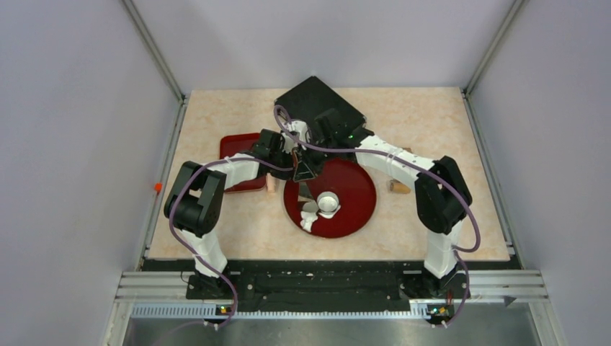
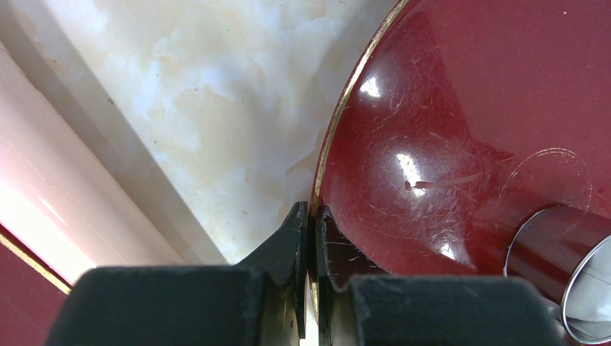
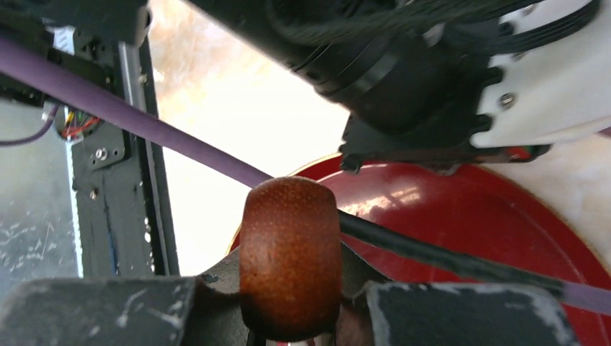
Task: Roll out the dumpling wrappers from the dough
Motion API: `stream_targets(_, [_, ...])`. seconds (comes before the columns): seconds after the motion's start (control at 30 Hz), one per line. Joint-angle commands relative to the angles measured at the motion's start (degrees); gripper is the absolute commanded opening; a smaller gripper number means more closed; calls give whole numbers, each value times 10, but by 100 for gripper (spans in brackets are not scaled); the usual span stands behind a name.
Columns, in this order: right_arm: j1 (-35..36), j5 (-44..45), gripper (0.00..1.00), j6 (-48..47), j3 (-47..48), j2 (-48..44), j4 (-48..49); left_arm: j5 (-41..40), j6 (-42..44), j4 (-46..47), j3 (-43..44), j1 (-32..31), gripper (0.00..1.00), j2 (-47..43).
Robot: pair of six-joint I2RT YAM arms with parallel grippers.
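Observation:
The round red plate (image 1: 357, 194) lies mid-table. On it stands a small metal ring cutter (image 1: 328, 204) with white inside it. A ragged white piece of dough (image 1: 310, 218) lies beside the cutter. No separate dumpling wrappers show. My left gripper (image 2: 311, 216) is shut on the plate's gold-edged rim (image 2: 339, 122), at the plate's upper left, with the ring cutter (image 2: 569, 274) ahead of it. My right gripper (image 3: 288, 295) is shut on a rounded brown wooden handle (image 3: 288, 252) over the plate (image 3: 490, 223). Both grippers meet near the plate's far-left edge (image 1: 302, 171).
A dark red rectangular tray (image 1: 238, 153) sits left of the plate, under the left arm. A black board (image 1: 317, 104) lies at the back. Small wooden pieces (image 1: 271, 184) (image 1: 398, 187) rest to the right of the plate. The purple cable (image 3: 180, 144) crosses the right wrist view.

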Motion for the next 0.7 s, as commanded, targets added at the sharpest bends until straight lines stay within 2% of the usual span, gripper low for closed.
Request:
stream_targets(0.0, [13, -32, 0, -61, -9, -42, -98, -25, 1, 25, -5, 5, 0, -22])
stream_targets(0.43, [39, -25, 0, -184, -19, -74, -238, -27, 0, 24, -3, 5, 0, -20])
stream_targets(0.67, [42, 28, 0, -291, -4, -95, -337, -27, 1, 24, -2, 5, 0, -19])
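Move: The right hand, holding the scraper by its handle with the blade sloping back, has the cutter about 10 cm back and 8 cm to its right, some 10 cm below. The dough scrap at the blade's end is roughly 15 cm back of this hand, 1 cm right and 8 cm down; the plate's near rim lies about 22 cm back, 9 cm right. From the left hand the cutter is some 10 cm back and 13 cm right. Draw the right gripper steadily back about 7 cm and some 4 cm to the right at an even height, bringing the scraper and its scrap across towards the cutter and the plate's near rim. Meanwhile swing the wrist about 15 degrees counter-clockwise, dip the fingers slightly and keep the handle gripped. Hold the left gripper still, shut on the plate's left rim. ##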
